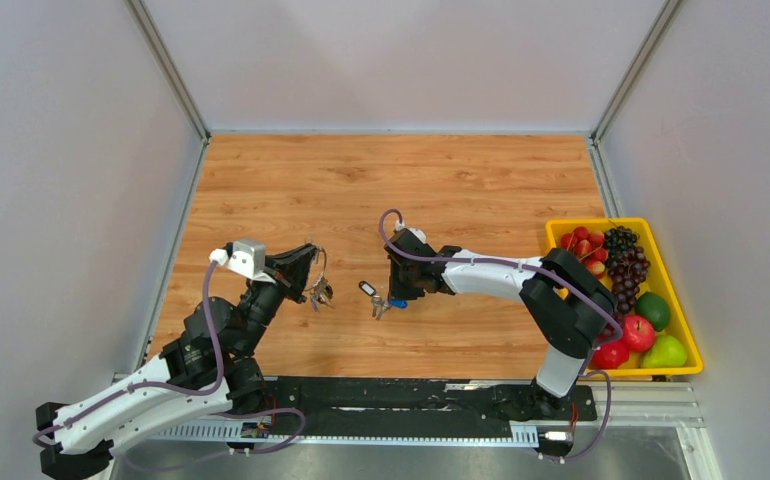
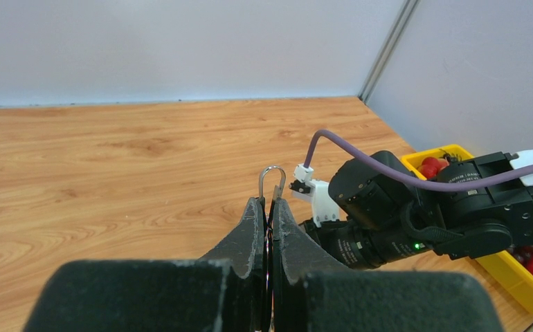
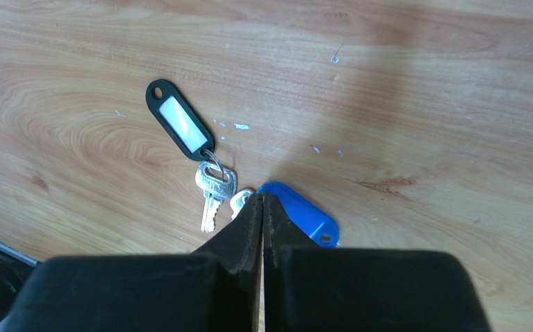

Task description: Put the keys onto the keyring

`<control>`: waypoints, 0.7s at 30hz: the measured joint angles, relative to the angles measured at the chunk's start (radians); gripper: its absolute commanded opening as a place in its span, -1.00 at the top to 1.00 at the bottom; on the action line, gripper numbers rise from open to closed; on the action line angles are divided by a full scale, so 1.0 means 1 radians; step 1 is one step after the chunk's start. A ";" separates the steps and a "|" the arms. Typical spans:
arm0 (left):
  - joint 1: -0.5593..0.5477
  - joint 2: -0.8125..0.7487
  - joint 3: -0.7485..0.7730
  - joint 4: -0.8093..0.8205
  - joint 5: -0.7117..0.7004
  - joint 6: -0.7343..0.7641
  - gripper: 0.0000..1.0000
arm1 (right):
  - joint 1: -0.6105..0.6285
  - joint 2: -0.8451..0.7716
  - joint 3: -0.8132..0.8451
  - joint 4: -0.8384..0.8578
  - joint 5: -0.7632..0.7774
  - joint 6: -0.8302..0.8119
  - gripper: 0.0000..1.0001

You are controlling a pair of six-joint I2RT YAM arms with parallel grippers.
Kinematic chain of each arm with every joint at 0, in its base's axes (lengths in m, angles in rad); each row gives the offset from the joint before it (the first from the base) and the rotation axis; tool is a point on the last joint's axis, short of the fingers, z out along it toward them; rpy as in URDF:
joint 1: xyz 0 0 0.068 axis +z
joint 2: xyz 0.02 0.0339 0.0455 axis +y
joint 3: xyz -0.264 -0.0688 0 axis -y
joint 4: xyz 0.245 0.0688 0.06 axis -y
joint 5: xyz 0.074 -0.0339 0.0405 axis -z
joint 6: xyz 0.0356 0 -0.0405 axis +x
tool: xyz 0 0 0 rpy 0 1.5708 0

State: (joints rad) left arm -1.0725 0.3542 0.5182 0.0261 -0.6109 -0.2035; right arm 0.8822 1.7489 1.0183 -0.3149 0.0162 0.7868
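My left gripper (image 1: 313, 276) is shut on the keyring (image 2: 272, 178), whose thin silver loop sticks up past the fingertips; a small bunch of keys (image 1: 322, 293) hangs from it above the table. On the wood just to the right lie two loose keys: one with a black, white-labelled tag (image 3: 178, 124) and silver blade (image 3: 212, 194), and one with a blue tag (image 3: 304, 213). My right gripper (image 3: 262, 196) is down on the table, its jaws shut right where the blue tag meets its silver key head (image 3: 239, 201), pinching that join.
A yellow basket (image 1: 561, 226) of fruit stands at the right edge, beside the right arm's elbow. The right wrist (image 2: 402, 214) is close in front of the left gripper. Grey walls enclose the table on three sides.
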 measured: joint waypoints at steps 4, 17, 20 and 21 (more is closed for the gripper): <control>0.000 0.000 0.000 0.000 0.000 0.000 0.99 | 0.000 0.000 -0.004 0.002 -0.017 -0.003 1.00; 0.000 0.000 0.000 0.000 0.005 0.000 0.99 | 0.002 -0.174 -0.057 0.007 0.006 -0.053 1.00; 0.000 0.000 0.000 0.000 0.012 -0.001 0.99 | 0.007 -0.249 -0.083 0.018 0.012 -0.077 1.00; 0.000 0.000 0.000 0.000 0.016 -0.001 0.99 | 0.010 -0.274 -0.092 0.022 0.015 -0.090 1.00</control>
State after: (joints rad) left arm -1.0725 0.3546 0.5182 0.0261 -0.5949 -0.2047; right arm 0.8925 1.4750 0.9264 -0.2928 0.0315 0.6971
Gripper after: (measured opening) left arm 0.038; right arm 0.005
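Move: The right fingers are already shut on the blue tag with its key, right at the fingertips and practically on the table. The keyring they are bound for hangs about 11 cm to their left, level or 1 cm back, and some 27 cm higher. The black tag lies 6 cm left and 2 cm farther out, its key 4 cm left and 1 cm back. From the left gripper, the keyring is right at the fingertips, about 2 cm right, 1 cm ahead and 2 cm lower. Keep the right fingers pinched on the blue tag and, after a brief hold at the table, raise it almost straight up by about 7 cm, gathering speed towards the height of the keyring. As it climbs, tilt the wrist some 10 degrees so the fingertips swing outward and to the left. Keep the left gripper still, holding the keyring. ##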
